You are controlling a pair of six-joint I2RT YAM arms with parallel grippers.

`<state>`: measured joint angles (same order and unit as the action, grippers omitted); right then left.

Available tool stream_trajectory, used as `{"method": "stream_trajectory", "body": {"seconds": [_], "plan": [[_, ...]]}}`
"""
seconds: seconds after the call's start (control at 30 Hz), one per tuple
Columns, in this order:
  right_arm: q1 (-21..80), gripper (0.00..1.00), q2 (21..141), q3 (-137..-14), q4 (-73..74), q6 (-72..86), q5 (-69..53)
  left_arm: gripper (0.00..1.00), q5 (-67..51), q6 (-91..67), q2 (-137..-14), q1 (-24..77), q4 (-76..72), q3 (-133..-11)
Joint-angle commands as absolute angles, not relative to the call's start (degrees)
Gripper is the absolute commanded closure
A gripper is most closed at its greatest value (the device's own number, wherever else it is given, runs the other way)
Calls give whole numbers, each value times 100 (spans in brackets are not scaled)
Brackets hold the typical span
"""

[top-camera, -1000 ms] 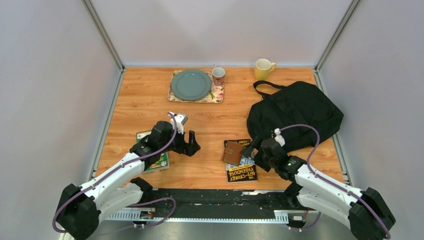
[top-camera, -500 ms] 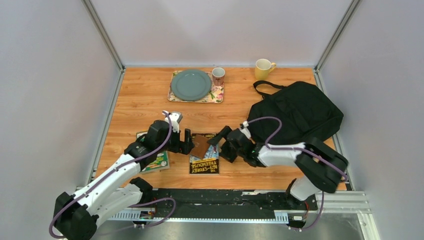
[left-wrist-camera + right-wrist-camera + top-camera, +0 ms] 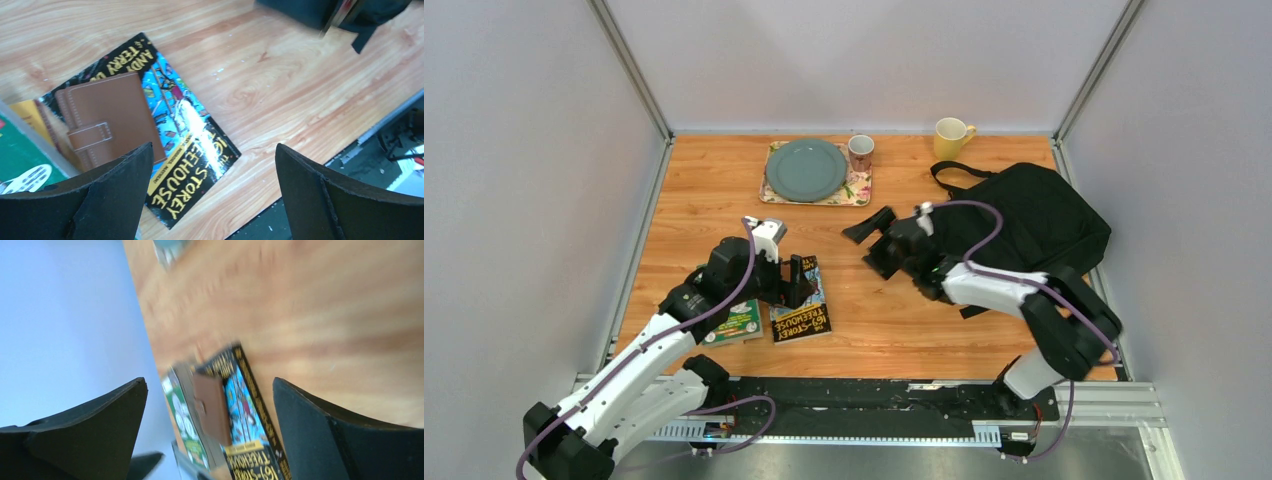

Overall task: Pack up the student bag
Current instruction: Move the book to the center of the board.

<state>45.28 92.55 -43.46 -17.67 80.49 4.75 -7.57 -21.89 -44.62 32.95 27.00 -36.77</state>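
Observation:
The student bag (image 3: 1024, 225), large, black and soft, lies at the right of the table with a strap toward the far side. A black-and-blue book (image 3: 802, 312) lies left of centre, with a brown wallet (image 3: 107, 117) resting on it. My left gripper (image 3: 802, 283) hovers open just over the book's far end, holding nothing. The right gripper (image 3: 867, 228) is open and empty, raised mid-table to the left of the bag. Its blurred wrist view shows the book (image 3: 245, 405) and the wallet (image 3: 212, 407) between its fingers.
A green book (image 3: 736, 322) lies against the black-and-blue book's left side. At the far side, a floral placemat (image 3: 856, 192) carries a grey-green plate (image 3: 806, 168), with a patterned mug (image 3: 860, 152) beside the plate. A yellow mug (image 3: 950, 137) stands beyond the bag. Grey walls close in the table.
The book with the wallet has slid left, from in front of the right arm to beside the green book. The right gripper swept left, then pulled away toward the far side.

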Motion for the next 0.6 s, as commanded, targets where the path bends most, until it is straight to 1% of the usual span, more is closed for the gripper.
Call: {"method": "stream_trajectory", "body": {"seconds": [0.0, 0.07, 0.1, 0.17, 0.23, 0.3, 0.33, 0.43, 0.57], "plan": [[3815, 0, 7799, -4578, -230, 6358, 1449, 2, -1301, -2338, -4736, 3541, 1988, -3586], [3692, 0, 7481, -4728, 365, 5715, 1669, 2, -1065, -2425, -5069, 3796, 1759, -3568], [3683, 0, 7192, -4816, 474, 5487, 1740, 2, -1003, -2461, -5202, 4093, 1505, -3577], [3657, 0, 6910, -4965, 1165, 5126, 2257, 2, -687, -2592, -5605, 4340, 1311, -3638], [3595, 0, 6488, -4975, 1475, 4923, 2722, 2, -563, -2645, -5861, 4640, 924, -3665], [3262, 0, 6128, -4905, 1854, 4922, 2707, 2, -624, -2707, -6318, 4781, 451, -3682], [2965, 0, 6030, -4791, 1941, 4974, 2559, 2, -641, -2724, -6511, 4903, 457, -3752], [2585, 0, 5670, -4536, 2162, 5159, 2251, 2, -720, -2900, -7415, 4974, 106, -3911], [2444, 0, 5335, -4281, 2354, 5300, 2259, 3, -642, -3234, -7979, 4966, -140, -3841]]}}
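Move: Ahead of the left hand by about 5 cm, level left-right and 14 cm below, lies the treehouse book; the brown wallet on it is 8 cm ahead and 4 cm left, the green book 5 cm ahead and 16 cm left. From the right hand, the black bag's middle is about 35 cm right, 7 cm ahead and 6 cm lower; the yellow mug is 22 cm right and 29 cm ahead. Swinging right from above the treehouse book, the open left hand travels about 11 cm past the book's right edge, sinking more and more steeply beside it and tipping its fingers slightly down. The open right hand clears away, first forward and up, then rightwards over the bag's left part, some 23 cm across and 11 cm higher, rolling its left side down and turning clockwise. ##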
